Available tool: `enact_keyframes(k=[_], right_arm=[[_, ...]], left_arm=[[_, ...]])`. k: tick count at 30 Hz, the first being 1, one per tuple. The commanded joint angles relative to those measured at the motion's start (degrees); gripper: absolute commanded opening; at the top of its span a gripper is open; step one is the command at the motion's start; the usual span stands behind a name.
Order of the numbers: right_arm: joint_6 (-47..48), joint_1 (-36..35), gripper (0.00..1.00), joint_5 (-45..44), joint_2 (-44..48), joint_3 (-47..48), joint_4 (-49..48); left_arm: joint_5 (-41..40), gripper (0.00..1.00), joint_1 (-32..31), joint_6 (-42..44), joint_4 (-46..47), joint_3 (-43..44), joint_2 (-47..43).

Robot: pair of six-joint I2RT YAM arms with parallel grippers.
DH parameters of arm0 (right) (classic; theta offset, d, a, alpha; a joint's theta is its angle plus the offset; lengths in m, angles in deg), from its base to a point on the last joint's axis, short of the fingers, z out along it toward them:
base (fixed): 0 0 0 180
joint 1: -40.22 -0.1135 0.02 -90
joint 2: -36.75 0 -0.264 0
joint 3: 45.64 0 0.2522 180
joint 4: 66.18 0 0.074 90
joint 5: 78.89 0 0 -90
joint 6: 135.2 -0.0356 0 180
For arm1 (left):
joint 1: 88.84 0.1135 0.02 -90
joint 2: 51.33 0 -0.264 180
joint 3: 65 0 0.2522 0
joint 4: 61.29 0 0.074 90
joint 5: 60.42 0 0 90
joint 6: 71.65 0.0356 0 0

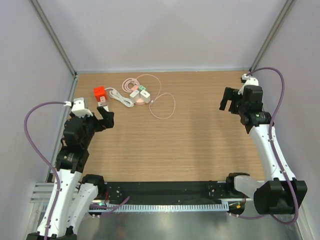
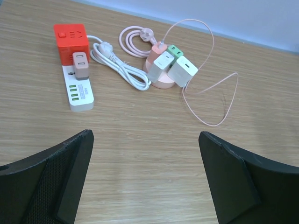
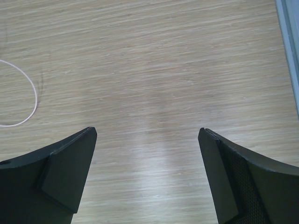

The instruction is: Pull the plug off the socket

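Note:
A red cube socket (image 2: 71, 44) stands at the far left of the table, joined to a white power strip (image 2: 78, 88), with a beige plug (image 2: 80, 65) seated where they meet. To their right a round pink socket (image 2: 161, 83) carries two white plugs (image 2: 160, 66) (image 2: 182, 71) and a green one (image 2: 175, 50). In the top view the red cube (image 1: 99, 92) and pink socket (image 1: 141, 98) lie at the back left. My left gripper (image 2: 145, 135) (image 1: 102, 119) hovers open just short of the strip. My right gripper (image 3: 147, 133) (image 1: 228, 106) hangs open over bare wood at the far right.
A white cable (image 2: 117, 65) coils between the two sockets. A thin pink cable (image 2: 219, 105) loops out to the right of the pink socket, and its bend shows in the right wrist view (image 3: 28, 93). Grey walls and corner posts (image 1: 55, 37) enclose the table.

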Motion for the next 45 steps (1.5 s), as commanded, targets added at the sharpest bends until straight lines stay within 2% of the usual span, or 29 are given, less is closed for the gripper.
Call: enact_keyframes(k=[1,3,4,5,7,10,12,18,30,38,45], right_arm=[[1.2,0.3,1.00,4.4,2.6,0.1,-2.4],[3.8,0.3,1.00,10.7,3.3,-0.2,-2.9],[9.6,0.3,0.99,16.1,3.3,-0.2,-3.0],[13.2,0.3,1.00,26.8,3.1,-0.2,-1.8],[22.1,0.3,1.00,38.1,2.0,1.4,3.2],[28.8,0.3,1.00,46.0,0.2,1.4,8.3],[29.7,0.3,1.00,49.0,0.3,-0.7,8.3],[31.7,0.5,1.00,54.3,2.7,-3.4,7.3],[33.1,0.6,1.00,50.6,3.6,-2.9,8.3],[33.4,0.6,1.00,50.8,4.0,-3.1,8.3],[33.3,0.6,1.00,51.3,4.1,-3.1,8.1]], left_arm=[[3.8,1.00,0.1,0.2,3.5,0.3,0.2],[4.0,1.00,0.1,-0.1,3.6,0.4,0.8],[4.0,1.00,0.0,-0.3,3.6,0.4,1.1],[4.0,1.00,0.1,-0.4,3.7,0.6,1.6],[4.0,1.00,0.0,-0.7,3.6,2.0,3.7],[4.4,1.00,0.0,-0.7,2.6,6.2,8.6],[5.2,1.00,0.1,-1.0,1.4,8.2,11.3],[7.8,1.00,0.1,-0.8,0.1,13.6,19.0],[10.8,1.00,0.0,0.9,-0.1,20.5,30.6],[13.6,1.00,-0.1,3.0,-3.1,32.9,45.3],[11.0,1.00,-0.1,5.8,-9.7,44.3,57.1]])
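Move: The round pink socket with its cluster of plugs is about 24 cm ahead of the left gripper, 11 cm to its right and 23 cm below. The white cable bundle lies 23 cm ahead and 2 cm left of that gripper; the power strip is 21 cm ahead and 8 cm left, the red cube 26 cm ahead and 10 cm left. From the right gripper the pink socket is some 18 cm ahead, 42 cm left and 19 cm below. Bring the left gripper about 17 cm forward and a third as far to the right, towards the pink socket, dipping slightly late on, tipping the fingers down some 20 degrees and turning a little clockwise. Meanwhile swing the right gripper left and somewhat back, turning it well counter-clockwise, then hold it there. Keep both grippers wide open and clear of everything. ##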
